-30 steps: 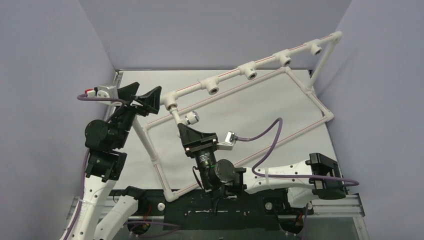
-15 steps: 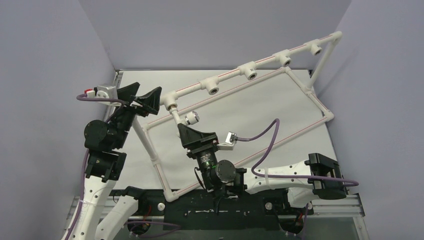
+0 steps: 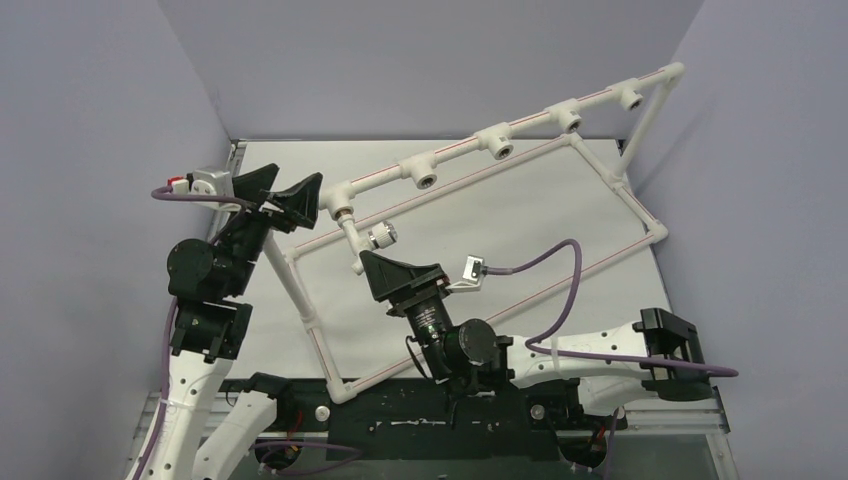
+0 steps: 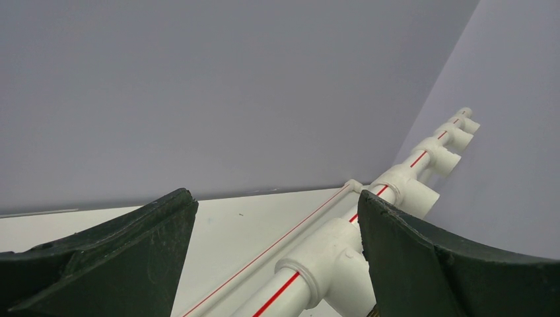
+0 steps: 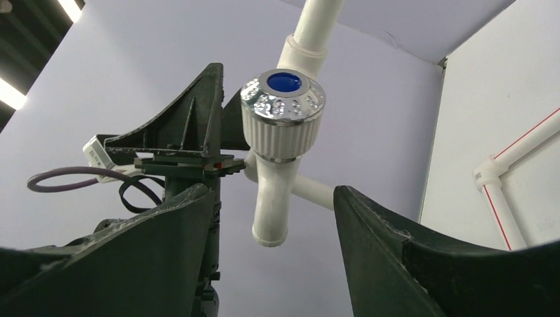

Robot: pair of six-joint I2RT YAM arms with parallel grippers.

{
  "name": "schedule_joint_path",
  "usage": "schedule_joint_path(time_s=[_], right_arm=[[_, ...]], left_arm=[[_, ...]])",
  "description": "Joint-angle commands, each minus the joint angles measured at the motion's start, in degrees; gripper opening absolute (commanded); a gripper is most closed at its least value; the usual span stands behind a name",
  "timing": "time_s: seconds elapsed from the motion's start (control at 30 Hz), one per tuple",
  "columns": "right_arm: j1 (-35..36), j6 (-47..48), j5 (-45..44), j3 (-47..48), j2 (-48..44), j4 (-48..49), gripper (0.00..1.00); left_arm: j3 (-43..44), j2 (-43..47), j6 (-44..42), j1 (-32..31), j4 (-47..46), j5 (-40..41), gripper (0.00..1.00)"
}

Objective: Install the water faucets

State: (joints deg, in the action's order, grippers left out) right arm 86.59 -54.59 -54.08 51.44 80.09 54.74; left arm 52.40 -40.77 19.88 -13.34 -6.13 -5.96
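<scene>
A white water faucet (image 3: 362,238) with a round silvery knob (image 3: 382,237) hangs from the tee socket (image 3: 340,205) at the left end of the pipe frame's upper rail. In the right wrist view the faucet (image 5: 272,191) points its spout down, its blue-centred knob (image 5: 282,99) above. My right gripper (image 3: 400,266) (image 5: 274,191) is open just below and in front of it, the spout in the gap and touching neither finger. My left gripper (image 3: 284,192) (image 4: 276,197) stands open beside the tee socket (image 4: 340,254), holding nothing.
The white pipe frame (image 3: 640,215) lies on the table with a raised upper rail (image 3: 460,152) carrying several empty tee sockets (image 3: 498,145). Purple walls close in the left, back and right sides. A purple cable (image 3: 545,262) loops over the frame's near rail.
My right gripper has opened, let go of the faucet and drawn back slightly toward the near right. The faucet stays in the tee socket. The left arm has not moved.
</scene>
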Motion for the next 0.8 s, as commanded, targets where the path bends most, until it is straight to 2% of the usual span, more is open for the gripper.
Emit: schedule_joint_path(time_s=[0.0,0.13,0.27,0.33,0.53,0.77], right_arm=[[-0.32,5.35,4.51,-0.35,-5.54,-1.65,0.68],[-0.98,14.03,10.32,-0.69,-10.79,-7.14,0.68],[-3.15,25.22,21.03,-2.24,-16.83,-11.72,0.67],[-4.53,29.44,25.71,-1.25,-19.68,-17.41,0.67],[-6.21,45.28,32.88,7.50,-22.95,-36.31,0.66],[-6.28,66.63,40.20,16.17,-21.41,-49.76,0.66]], left_arm=[[-3.72,-3.45,0.33,2.07,13.25,3.10,0.90],[-3.69,-3.68,0.54,2.78,13.26,2.73,0.90],[-3.65,-4.56,1.03,3.54,13.17,1.91,0.90],[-3.55,-5.06,1.19,3.84,13.31,1.51,0.90],[-3.14,-7.07,1.80,4.74,13.36,-0.20,0.90],[-2.85,-8.89,1.96,5.18,13.95,-0.72,0.90]])
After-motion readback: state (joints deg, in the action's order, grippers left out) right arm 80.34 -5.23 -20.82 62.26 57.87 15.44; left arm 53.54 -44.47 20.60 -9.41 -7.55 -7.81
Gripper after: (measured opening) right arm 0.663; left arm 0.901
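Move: The faucet's body lies about 5 cm ahead of the right gripper and 2 cm to its left, nearly level with it; its chrome handle is some 5 cm ahead and 2 cm to the right. The tee the faucet hangs from stands about 9 cm ahead and 4 cm left, the next tee roughly 12 cm ahead and 9 cm right. From the left gripper the faucet body lies about 6 cm back, 10 cm right and 6 cm lower. Take the right gripper off the faucet, which hangs free of the half-open fingers: lift about 8 cm while drawing right some 6 cm and slightly back. As it goes, roll the hand roughly 60 degrees counter-clockwise seen from behind it, swinging the fingers round to point more leftward, opening unchanged. Ease the wide-open left gripper about 2 cm forward and slightly left at the rail's end. ##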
